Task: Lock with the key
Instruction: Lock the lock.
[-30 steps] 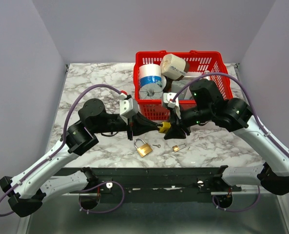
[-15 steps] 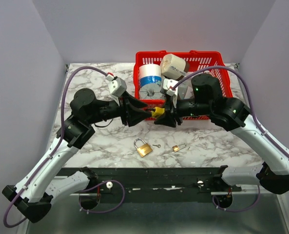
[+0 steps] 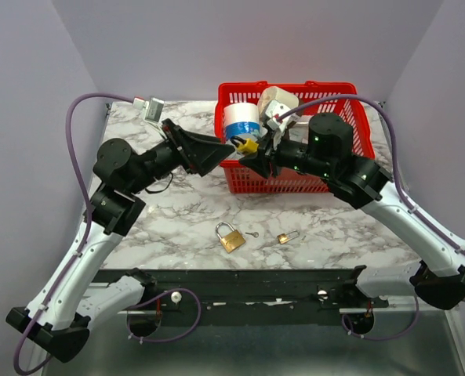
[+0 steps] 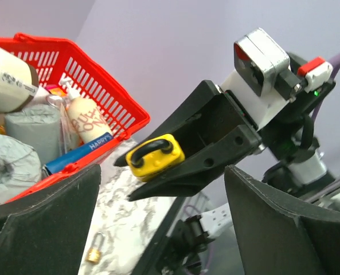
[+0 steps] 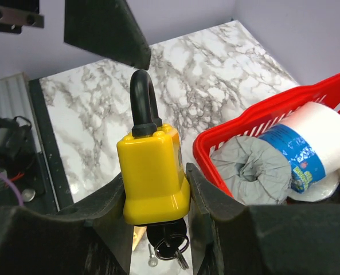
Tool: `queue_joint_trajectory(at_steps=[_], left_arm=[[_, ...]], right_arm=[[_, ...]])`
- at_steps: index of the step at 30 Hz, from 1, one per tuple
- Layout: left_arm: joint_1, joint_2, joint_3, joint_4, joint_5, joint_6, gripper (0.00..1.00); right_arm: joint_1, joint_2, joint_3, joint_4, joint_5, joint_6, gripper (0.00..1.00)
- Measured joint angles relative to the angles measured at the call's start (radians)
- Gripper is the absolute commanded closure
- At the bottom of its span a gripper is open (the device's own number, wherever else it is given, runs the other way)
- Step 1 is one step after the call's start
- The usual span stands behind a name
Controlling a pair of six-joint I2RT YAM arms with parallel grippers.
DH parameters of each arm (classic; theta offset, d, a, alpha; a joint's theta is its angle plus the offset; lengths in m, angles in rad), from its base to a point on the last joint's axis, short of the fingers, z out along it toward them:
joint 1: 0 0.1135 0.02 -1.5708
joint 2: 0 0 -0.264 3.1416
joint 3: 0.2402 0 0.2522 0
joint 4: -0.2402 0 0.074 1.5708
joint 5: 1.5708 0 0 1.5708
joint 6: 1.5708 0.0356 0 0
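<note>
A yellow padlock with a black shackle is clamped by its body in my right gripper, which is shut on it. Its shackle points toward my left arm, and both ends sit in the body. A black-headed key with a ring sticks out of the lock's underside. In the top view the yellow padlock hangs in the air at the basket's front left corner, held by the right gripper. My left gripper faces it, wide open and empty, just short of the shackle. The left wrist view shows the padlock ahead of the spread fingers.
A red basket with paper rolls and bottles stands at the back, right beneath the right gripper. On the marble top near the front lie a brass padlock, a small loose key and a smaller brass padlock.
Both arms rose and moved back toward the basket. The left gripper, shut at the padlock a second ago, has opened wide and drawn back to the left.
</note>
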Motion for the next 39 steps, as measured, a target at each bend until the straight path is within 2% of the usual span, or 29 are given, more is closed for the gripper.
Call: queue_joint_trajectory(at_steps=[6,10,14,20,26,34,36,37,38,39], left_arm=[[0.001,0.048,-0.034,0.021,-0.063,-0.180,0.11],[0.001,0.071,-0.051,0.018,-0.105,-0.245,0.16],[0.001,0.071,-0.063,0.016,-0.140,-0.284,0.25],[0.001,0.063,-0.084,0.027,-0.148,-0.320,0.31],[0.002,0.056,-0.127,0.042,-0.154,-0.342,0.35],[0.007,0.048,-0.143,0.063,-0.166,-0.358,0.35],[0.007,0.046,-0.145,0.065,-0.166,-0.362,0.43],[0.007,0.045,-0.145,0.065,-0.166,-0.364,0.50],[0.007,0.044,-0.145,0.066,-0.166,-0.364,0.68],[0.007,0.043,-0.146,0.068,-0.166,-0.366,0.76]], right_arm=[[0.003,0.061,0.019,0.038,0.077,-0.002,0.99],[0.023,0.077,0.019,0.058,0.124,-0.005,0.99],[0.048,0.080,0.020,0.083,0.143,-0.007,0.99],[0.075,0.108,0.025,0.105,0.189,-0.014,0.99],[0.098,0.157,0.046,0.112,0.214,-0.020,0.99],[0.126,0.175,0.059,0.115,0.239,-0.039,0.99],[0.134,0.175,0.059,0.118,0.244,-0.048,0.99],[0.136,0.175,0.059,0.118,0.246,-0.051,0.99],[0.136,0.175,0.059,0.118,0.248,-0.054,0.99],[0.137,0.175,0.059,0.118,0.253,-0.055,0.99]])
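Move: The yellow lock, held in the right fingers with its black shackle towards the left hand, lies about 6 cm to the right of the left fingers, 2 cm ahead and 3 cm lower. The open left gripper is some 8 cm left, 1 cm back and 3 cm up from the right hand. From the left hand, the grey-wrapped roll is roughly 14 cm ahead, 7 cm right and 30 cm down; the blue-labelled roll is 7 cm beyond that, 1 cm to its left. Forward and down, about 5 cm each, the left hand goes while its fingers tip down some 25 degrees and close from wide open to a little over half, coming against both sides of the yellow lock's body. Meanwhile the right hand keeps its grip and carries the lock about 5 cm left and 3 cm forward, shackle first, in between them. ##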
